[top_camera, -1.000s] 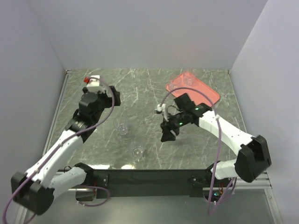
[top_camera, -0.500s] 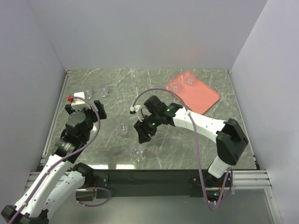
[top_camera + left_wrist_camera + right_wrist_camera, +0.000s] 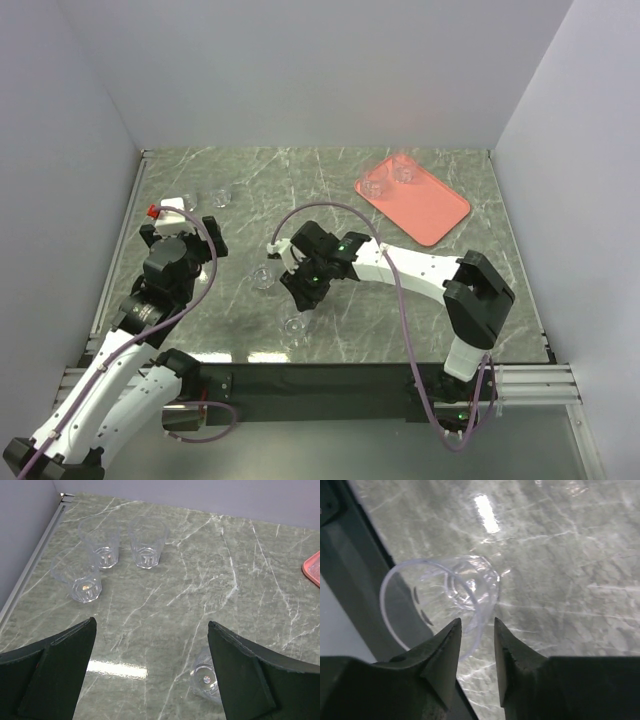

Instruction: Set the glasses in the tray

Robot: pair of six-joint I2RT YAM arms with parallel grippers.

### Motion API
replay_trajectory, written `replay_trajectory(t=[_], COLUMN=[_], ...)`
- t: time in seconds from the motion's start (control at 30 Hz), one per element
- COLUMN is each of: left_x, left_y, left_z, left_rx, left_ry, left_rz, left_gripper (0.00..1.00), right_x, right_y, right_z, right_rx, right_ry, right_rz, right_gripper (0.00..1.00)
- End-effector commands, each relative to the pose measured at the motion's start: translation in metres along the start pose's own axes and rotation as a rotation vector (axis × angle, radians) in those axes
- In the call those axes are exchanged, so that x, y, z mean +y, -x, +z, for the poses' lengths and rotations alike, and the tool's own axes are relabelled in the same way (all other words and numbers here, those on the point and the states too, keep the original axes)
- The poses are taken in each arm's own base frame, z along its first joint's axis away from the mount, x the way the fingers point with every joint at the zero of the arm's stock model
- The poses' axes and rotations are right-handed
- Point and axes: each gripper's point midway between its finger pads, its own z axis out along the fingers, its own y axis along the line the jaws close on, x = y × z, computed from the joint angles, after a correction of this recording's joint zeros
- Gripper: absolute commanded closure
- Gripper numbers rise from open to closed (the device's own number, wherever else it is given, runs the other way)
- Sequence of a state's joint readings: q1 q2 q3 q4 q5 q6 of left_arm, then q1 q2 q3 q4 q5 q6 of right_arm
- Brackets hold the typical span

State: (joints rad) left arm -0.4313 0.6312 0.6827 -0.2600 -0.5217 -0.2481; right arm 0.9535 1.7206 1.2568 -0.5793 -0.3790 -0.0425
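Note:
The salmon-pink tray lies at the back right with two clear glasses in its far corner. My right gripper reaches over a glass near the front edge. In the right wrist view the fingers straddle that glass's near wall, narrowly open, with gaps still showing. Another glass stands mid-table, beside my left gripper's right finger. My left gripper hangs wide open and empty. Three glasses stand ahead of it at the back left.
The table's dark front rail runs just in front of the glass under my right gripper. A metal side rail borders the left edge next to the three glasses. The tray's corner shows at the far right of the left wrist view.
My right arm swung left from near the tray to the front glass, and its jaws narrowed around the glass wall. The left arm drew back, uncovering the back-left glasses.

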Motion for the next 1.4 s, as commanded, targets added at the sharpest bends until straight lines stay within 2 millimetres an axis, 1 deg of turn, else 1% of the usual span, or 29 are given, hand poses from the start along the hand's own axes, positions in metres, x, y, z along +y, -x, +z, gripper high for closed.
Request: replay_trajectory(t=[0.0,0.07,0.1,0.17,0.2,0.27,0.3,0.4,0.43,0.5,0.53,0.57,0.63,0.67,0.73,0.77,0.87,0.9,0.97,1.0,1.03,1.13,1.17,1.2,1.23,1.27,1.3,1.33,1.37], left_x=[0.002,0.001,0.002,0.002,0.002,0.002,0.002,0.002,0.002,0.002,0.002,0.001,0.001,0.000,0.000,-0.001,-0.002,-0.002,-0.002,-0.002,-0.002,-0.002,-0.002,-0.002,-0.002,-0.002,-0.002,-0.002,-0.002], left_y=[0.011,0.010,0.011,0.012,0.012,0.012,0.012,0.014,0.015,0.016,0.014,0.015,0.015,0.015,0.015,0.015,0.015,0.015,0.015,0.015,0.015,0.014,0.015,0.015,0.014,0.015,0.014,0.014,0.013], left_z=[-0.002,-0.001,-0.002,-0.002,-0.002,-0.003,-0.003,-0.004,-0.005,-0.006,-0.005,-0.006,-0.006,-0.006,-0.006,-0.006,-0.006,-0.006,-0.006,-0.006,-0.006,-0.006,-0.006,-0.006,-0.006,-0.006,-0.005,-0.005,-0.005], left_rx=[-0.034,-0.030,-0.033,-0.034,-0.035,-0.038,-0.037,-0.044,-0.046,-0.049,-0.047,-0.049,-0.049,-0.048,-0.047,-0.047,-0.046,-0.045,-0.046,-0.046,-0.044,-0.044,-0.046,-0.046,-0.045,-0.046,-0.043,-0.042,-0.041], left_ry=[0.004,0.003,0.004,0.004,0.002,0.001,0.000,-0.003,-0.005,-0.008,-0.009,-0.011,-0.015,-0.020,-0.021,-0.024,-0.029,-0.029,-0.030,-0.029,-0.028,-0.028,-0.030,-0.029,-0.030,-0.030,-0.031,-0.030,-0.031], left_rz=[-0.003,-0.001,-0.003,-0.004,-0.004,-0.006,-0.006,-0.009,-0.009,-0.012,-0.010,-0.012,-0.012,-0.012,-0.011,-0.010,-0.010,-0.010,-0.009,-0.009,-0.007,-0.009,-0.009,-0.009,-0.008,-0.009,-0.007,-0.005,-0.006], left_gripper=[0.01,0.01,0.01,0.01,0.01,0.01,0.01,0.01,0.01,0.01,0.01,0.01,0.01,0.01,0.01,0.01,0.01,0.01,0.01,0.01,0.01,0.01,0.01,0.01,0.01,0.00,0.00,0.01,0.01], right_x=[-0.006,-0.007,-0.009,-0.011,-0.013,-0.016,-0.016,-0.022,-0.032,-0.039,-0.059,-0.065,-0.086,-0.112,-0.133,-0.157,-0.193,-0.215,-0.237,-0.258,-0.269,-0.307,-0.317,-0.328,-0.340,-0.350,-0.360,-0.367,-0.380], right_y=[0.006,0.004,0.004,0.005,0.006,0.007,0.008,0.011,0.008,0.017,0.019,0.021,0.028,0.027,0.031,0.026,0.025,0.020,0.016,0.006,0.009,-0.008,-0.006,-0.011,-0.014,-0.018,-0.025,-0.025,-0.036], right_z=[0.005,0.007,0.008,0.007,0.005,0.001,-0.003,-0.018,-0.027,-0.043,-0.055,-0.064,-0.085,-0.100,-0.121,-0.138,-0.168,-0.182,-0.200,-0.211,-0.223,-0.244,-0.256,-0.254,-0.267,-0.264,-0.271,-0.278,-0.279], right_rx=[0.000,0.010,0.014,0.017,0.014,0.015,0.016,0.020,0.030,-0.013,-0.033,-0.057,-0.113,-0.140,-0.192,-0.220,-0.279,-0.304,-0.329,-0.343,-0.372,-0.406,-0.425,-0.422,-0.445,-0.438,-0.450,-0.463,-0.453], right_ry=[-0.058,-0.064,-0.077,-0.094,-0.103,-0.114,-0.111,-0.099,-0.099,-0.073,-0.089,-0.080,-0.112,-0.155,-0.202,-0.249,-0.357,-0.411,-0.475,-0.512,-0.539,-0.604,-0.636,-0.641,-0.672,-0.678,-0.697,-0.715,-0.731], right_rz=[-0.029,-0.033,-0.038,-0.043,-0.049,-0.082,-0.135,-0.222,-0.210,-0.218,-0.174,-0.154,-0.115,-0.058,-0.011,0.044,0.108,0.161,0.211,0.282,0.301,0.423,0.439,0.481,0.510,0.537,0.584,0.601,0.643], right_gripper=[0.63,0.67,0.73,0.79,0.88,0.96,1.00,1.00,1.00,1.00,1.00,1.00,1.00,1.00,1.00,1.00,1.00,1.00,1.00,1.00,1.00,1.00,1.00,1.00,1.00,1.00,1.00,1.00,1.00])
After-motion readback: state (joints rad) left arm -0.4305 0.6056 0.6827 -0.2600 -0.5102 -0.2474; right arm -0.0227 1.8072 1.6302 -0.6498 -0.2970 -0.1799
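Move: The right hand hovers partly closed at the rim of the front glass, whose middle is some 3 cm back, 1 cm left and 5 cm below. A second glass stands about 8 cm ahead and 9 cm left, 5 cm lower. The tray's middle is roughly 33 cm ahead, 29 cm right and 10 cm down. From the left hand, the front glass is about 13 cm back, 21 cm right and 21 cm below. Down a little under 2 cm first, while the right fingers close from partly open and pinch the front glass by its wall at the rim. Then the right hand sweeps forward and right, some 30 cm each way, rising about 10 cm and turning roughly 50 degrees clockwise, to carry the glass to the tray while keeping its pinch. ##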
